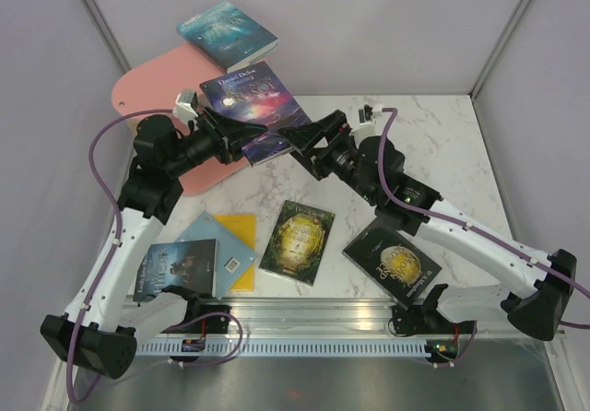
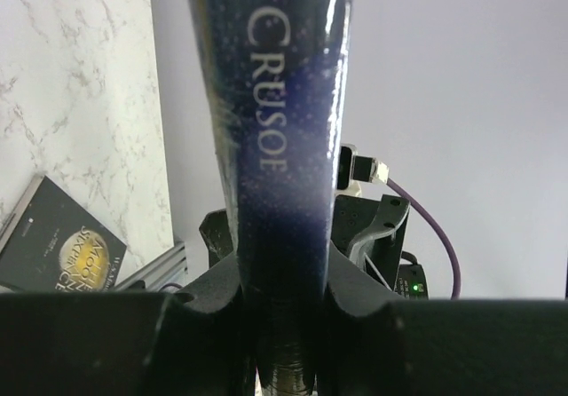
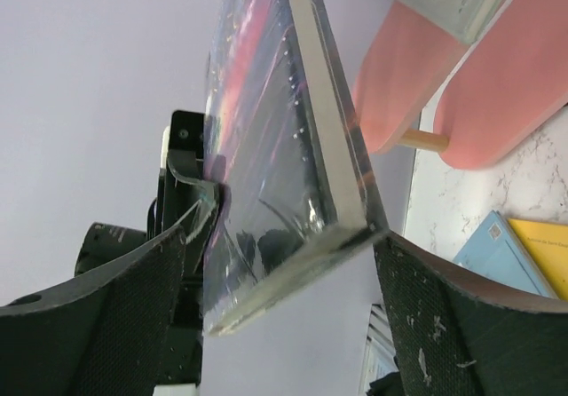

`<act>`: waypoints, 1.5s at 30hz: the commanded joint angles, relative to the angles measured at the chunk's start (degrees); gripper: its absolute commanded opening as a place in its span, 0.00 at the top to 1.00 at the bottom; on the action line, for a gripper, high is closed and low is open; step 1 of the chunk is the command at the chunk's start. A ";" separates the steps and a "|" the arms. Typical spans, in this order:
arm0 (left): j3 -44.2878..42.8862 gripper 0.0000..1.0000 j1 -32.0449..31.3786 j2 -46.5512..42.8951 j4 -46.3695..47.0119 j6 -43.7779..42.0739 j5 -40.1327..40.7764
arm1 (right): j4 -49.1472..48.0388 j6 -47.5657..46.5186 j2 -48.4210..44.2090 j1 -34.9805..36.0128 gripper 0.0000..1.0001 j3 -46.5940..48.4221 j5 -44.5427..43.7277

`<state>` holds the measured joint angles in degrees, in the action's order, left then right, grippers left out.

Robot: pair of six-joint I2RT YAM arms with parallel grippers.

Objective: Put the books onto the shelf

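Observation:
My left gripper [image 1: 241, 140] is shut on a dark blue and purple book [image 1: 254, 107], held in the air in front of the pink shelf [image 1: 147, 84]. The left wrist view shows its spine [image 2: 284, 130] clamped upright between the jaws of that gripper [image 2: 284, 325]. My right gripper [image 1: 300, 140] is open, its jaws straddling the far corner of that book [image 3: 275, 165]. That corner rests against the right pad [image 3: 461, 325], while the left pad [image 3: 115, 316] stands apart. A teal book [image 1: 226, 33] lies on the shelf's top board.
On the marble table lie a dark castle book [image 1: 175, 268], a light blue book [image 1: 217, 243], a yellow book [image 1: 243, 236], a green-gold book [image 1: 297, 240] and a dark gold-moon book [image 1: 392, 262]. Grey walls close in the back and sides.

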<state>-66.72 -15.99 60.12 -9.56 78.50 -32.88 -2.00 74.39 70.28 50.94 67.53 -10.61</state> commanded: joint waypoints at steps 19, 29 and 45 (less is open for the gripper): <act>4.05 0.67 1.31 -6.66 9.92 6.59 -6.75 | 7.17 -2.76 -1.01 0.39 1.00 9.38 -8.98; -1.10 0.04 1.75 -12.92 -26.87 -18.79 0.58 | 29.42 -1.71 -7.79 -4.79 1.00 5.69 -7.41; -6.58 0.00 1.75 -19.86 -51.34 -34.02 14.25 | 5.62 -2.41 10.92 -12.09 1.00 2.34 6.03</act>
<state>-72.25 -14.48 40.47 -57.04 48.29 -21.78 22.41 71.50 80.66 39.70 68.05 -8.14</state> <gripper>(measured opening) 0.994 0.286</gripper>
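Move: The left hand still holds the purple Defoe book by its spine, with the book's middle some 4 cm ahead and level with the hand. From the open right hand, that middle is about 5 cm ahead and 6 cm left, at about the same height. The shelf's empty bottom board lies roughly 24 cm ahead, 22 cm left and 37 cm below the right hand; the white book on the middle board is 26 cm ahead, 15 cm left and 23 cm below. The Alice book lies nearly straight under it, about 38 cm down. The right hand eases about 3 cm forward-left onto the Defoe book, rising a little as its fingers shut on the lower page edge, and once it has its pinch the left hand opens wide, comes free of the spine and draws back about 12 cm, also going left and down while rolling some 30 degrees. The right hand keeps its pinch and swings the book about 12 cm to the right, then lowers it some 20 cm towards bottom-board height beside the shelf, tipping its fingers downward and pushing forward about 5 cm at the end. ##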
